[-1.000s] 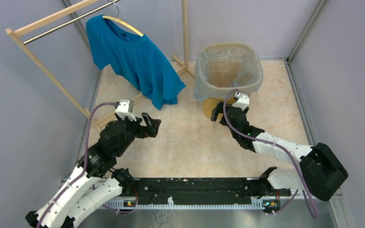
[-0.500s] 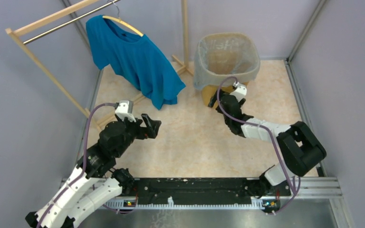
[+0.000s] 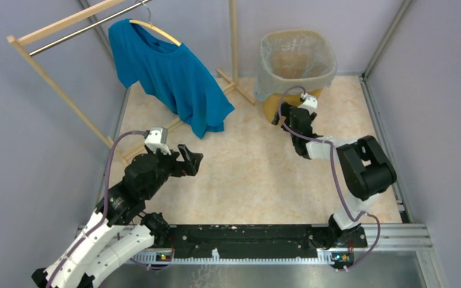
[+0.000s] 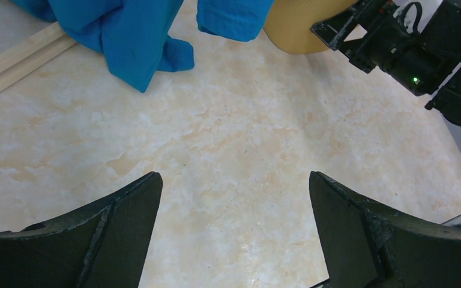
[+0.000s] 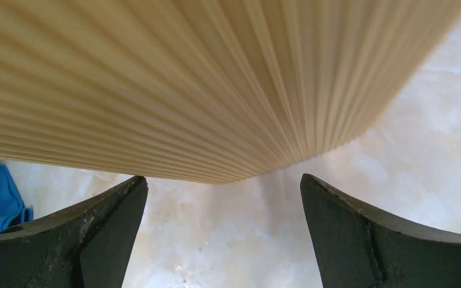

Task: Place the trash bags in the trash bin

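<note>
The yellow trash bin (image 3: 274,110) stands at the back right, and the translucent trash bag (image 3: 265,84) lines it, folded down over the rim. My right gripper (image 3: 293,111) is low against the bin's near wall. In the right wrist view, its jaws (image 5: 223,198) are open and empty, and the ribbed yellow wall (image 5: 216,78) lies just ahead of them. My left gripper (image 3: 193,159) hovers open over the bare floor at mid-left, far from the bin. In the left wrist view, only floor shows between the jaws (image 4: 234,192); the bin's base (image 4: 300,24) is at the top.
A teal-blue T-shirt (image 3: 168,72) hangs on a wooden clothes rack (image 3: 66,24) at the back left, its hem near the floor. The rack's base rail (image 4: 18,57) runs along the floor. Grey walls close in the left, back and right sides.
The right arm has reached farther back, and the bin with its bag has slid toward the back right corner. The left arm has not moved.
</note>
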Controlling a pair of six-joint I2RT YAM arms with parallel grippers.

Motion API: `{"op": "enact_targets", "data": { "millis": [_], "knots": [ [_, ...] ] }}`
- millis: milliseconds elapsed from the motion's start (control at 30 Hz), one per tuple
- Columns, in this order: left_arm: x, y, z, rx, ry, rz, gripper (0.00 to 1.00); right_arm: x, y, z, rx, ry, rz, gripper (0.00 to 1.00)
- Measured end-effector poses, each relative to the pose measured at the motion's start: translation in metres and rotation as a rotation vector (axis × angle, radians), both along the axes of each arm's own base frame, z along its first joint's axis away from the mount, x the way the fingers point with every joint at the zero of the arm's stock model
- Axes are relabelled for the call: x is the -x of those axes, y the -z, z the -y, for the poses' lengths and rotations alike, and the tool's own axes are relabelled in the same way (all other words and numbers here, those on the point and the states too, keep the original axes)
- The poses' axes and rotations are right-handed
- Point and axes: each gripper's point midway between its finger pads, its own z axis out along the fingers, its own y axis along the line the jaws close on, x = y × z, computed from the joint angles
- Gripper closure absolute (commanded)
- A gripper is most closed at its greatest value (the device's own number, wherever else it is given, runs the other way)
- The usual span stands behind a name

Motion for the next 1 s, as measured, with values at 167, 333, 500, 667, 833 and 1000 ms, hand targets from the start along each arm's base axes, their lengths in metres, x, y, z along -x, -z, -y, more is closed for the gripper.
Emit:
{"op": "enact_targets", "data": {
  "millis": [167,333,500,667,833,1000],
  "knots": [
    [-0.005,0.005,0.005,-0.014,0.006,-0.020,0.01,-0.025,0.001,-0.022,0.018,-0.125,0.005,0.01],
    [-0.009,0.001,0.007,-0.024,0.001,-0.018,0.01,-0.012,-0.007,-0.033,-0.015,-0.190,-0.046,0.01],
    [-0.014,-0.022,0.003,-0.031,-0.014,0.038,0.01,0.047,-0.053,-0.031,-0.060,-0.296,-0.065,0.01],
    [-0.019,-0.052,-0.003,-0.040,-0.039,0.112,0.01,0.114,-0.138,-0.016,-0.053,-0.393,0.048,0.01],
    [-0.020,-0.114,-0.013,0.002,-0.072,0.264,0.01,0.176,-0.248,0.014,-0.020,-0.405,0.243,0.01],
    [-0.012,-0.177,-0.026,0.063,-0.095,0.425,0.01,0.235,-0.370,0.042,-0.030,-0.390,0.528,0.01]
  ]
}}
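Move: The bagged bin is right in front of my right hand, its near wall at my open fingertips. The bin's middle lies about 13 cm ahead, 3 cm right and roughly 4 cm above that hand. The rack foot is about 13 cm to the hand's left and 12 cm ahead; the blue shirt hangs some 35 cm left and 6 cm ahead. From my left hand the bin is about 37 cm ahead and 30 cm right, 12 cm lower. With my right fingers still open, I finish pushing the bin's near wall, easing about 2.5 cm forward and 3 cm left, then come free and swing away fast: up some 37 cm, back about 26 cm and rightwards, turning some 20 degrees counter-clockwise and tipping the fingers up about 30. I lift my open left hand roughly 18 cm, tipping it up about 25 degrees. ##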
